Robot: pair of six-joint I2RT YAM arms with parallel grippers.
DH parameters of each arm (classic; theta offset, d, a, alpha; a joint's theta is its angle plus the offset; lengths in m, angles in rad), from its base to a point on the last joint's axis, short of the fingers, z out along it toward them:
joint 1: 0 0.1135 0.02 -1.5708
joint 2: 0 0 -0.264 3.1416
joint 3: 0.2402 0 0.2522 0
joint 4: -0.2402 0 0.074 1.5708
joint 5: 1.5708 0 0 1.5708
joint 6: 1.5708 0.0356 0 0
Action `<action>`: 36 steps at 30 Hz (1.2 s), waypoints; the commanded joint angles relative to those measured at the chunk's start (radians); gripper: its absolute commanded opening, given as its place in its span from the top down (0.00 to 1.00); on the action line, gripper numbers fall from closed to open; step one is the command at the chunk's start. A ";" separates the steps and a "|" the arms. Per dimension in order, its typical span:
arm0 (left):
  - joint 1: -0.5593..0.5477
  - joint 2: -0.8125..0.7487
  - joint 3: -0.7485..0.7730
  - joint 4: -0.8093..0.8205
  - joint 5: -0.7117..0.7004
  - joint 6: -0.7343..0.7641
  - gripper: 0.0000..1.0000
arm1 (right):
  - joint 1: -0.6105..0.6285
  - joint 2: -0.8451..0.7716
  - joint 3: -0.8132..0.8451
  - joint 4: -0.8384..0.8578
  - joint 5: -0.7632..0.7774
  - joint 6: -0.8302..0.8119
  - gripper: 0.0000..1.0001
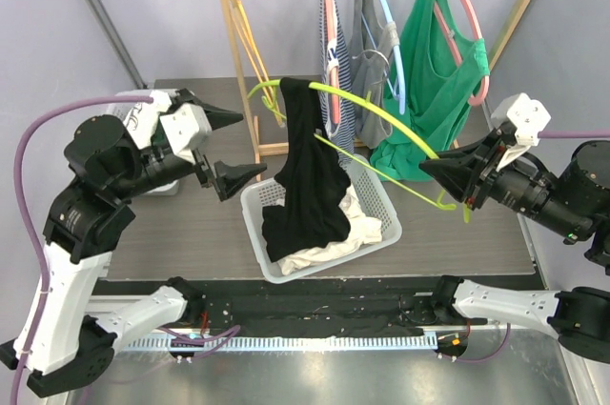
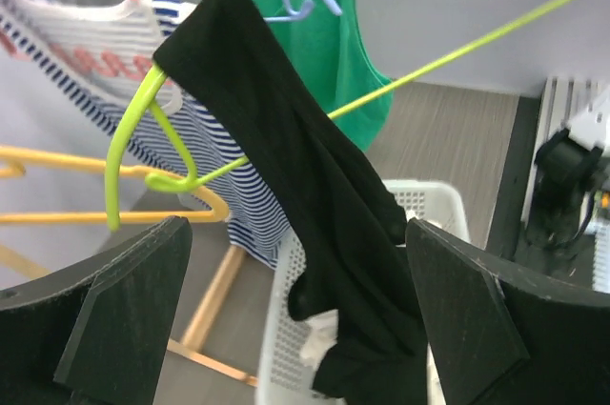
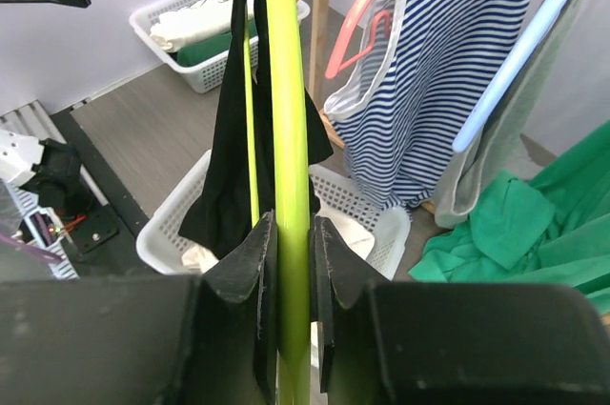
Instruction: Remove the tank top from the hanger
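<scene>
A black tank top (image 1: 310,172) hangs from one end of a lime-green hanger (image 1: 381,114), and its lower part droops into a white basket (image 1: 374,193). My right gripper (image 1: 426,169) is shut on the hanger's other end. In the right wrist view the green bar (image 3: 286,91) runs straight up between the closed jaws of the right gripper (image 3: 289,229), with the tank top (image 3: 229,167) beyond. My left gripper (image 1: 250,145) stands wide open just left of the tank top, touching nothing. In the left wrist view the tank top (image 2: 315,176) hangs ahead of the open left gripper (image 2: 297,310), with the hanger's hook end (image 2: 133,138) on the left.
A wooden rack (image 1: 233,33) behind the basket carries a striped top (image 1: 334,52), a grey top (image 1: 367,62) and a green top (image 1: 434,71) on coloured hangers, plus a bare yellow hanger (image 1: 250,43). White cloth lies in the basket. A second basket (image 3: 205,24) stands far left.
</scene>
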 commanded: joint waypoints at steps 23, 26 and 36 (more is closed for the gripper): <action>-0.184 0.254 0.175 0.125 -0.352 -0.312 0.41 | -0.001 0.005 0.050 0.093 0.011 -0.024 0.99; -0.190 0.271 0.182 0.142 -0.360 -0.320 0.48 | -0.001 0.006 0.049 0.091 0.008 -0.021 0.99; -0.213 0.300 0.172 0.182 -0.369 -0.291 0.79 | -0.001 -0.011 0.044 0.093 -0.001 -0.010 0.99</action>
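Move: The upper part of the black tank top, draped over the green hanger, lies about 8 cm ahead of the left hand and 9 cm to its right, at nearly its height. The hanger's free left end is some 10 cm straight ahead of this hand. The basket's middle lies roughly 30 cm below, 12 cm right and 8 cm back. From the right hand, which already holds the hanger's other end, the same cloth is about 24 cm left and 13 cm ahead, about level. The draped black cloth, just under the hanger's bar, is what the open left hand goes for: it reaches forward about 4 cm while rolling its far side down some 15 degrees, then works rightward and on forward, closing its wide-open fingers most of the way around the cloth. The right hand stays gripping the hanger, shifting only slightly out and back. ##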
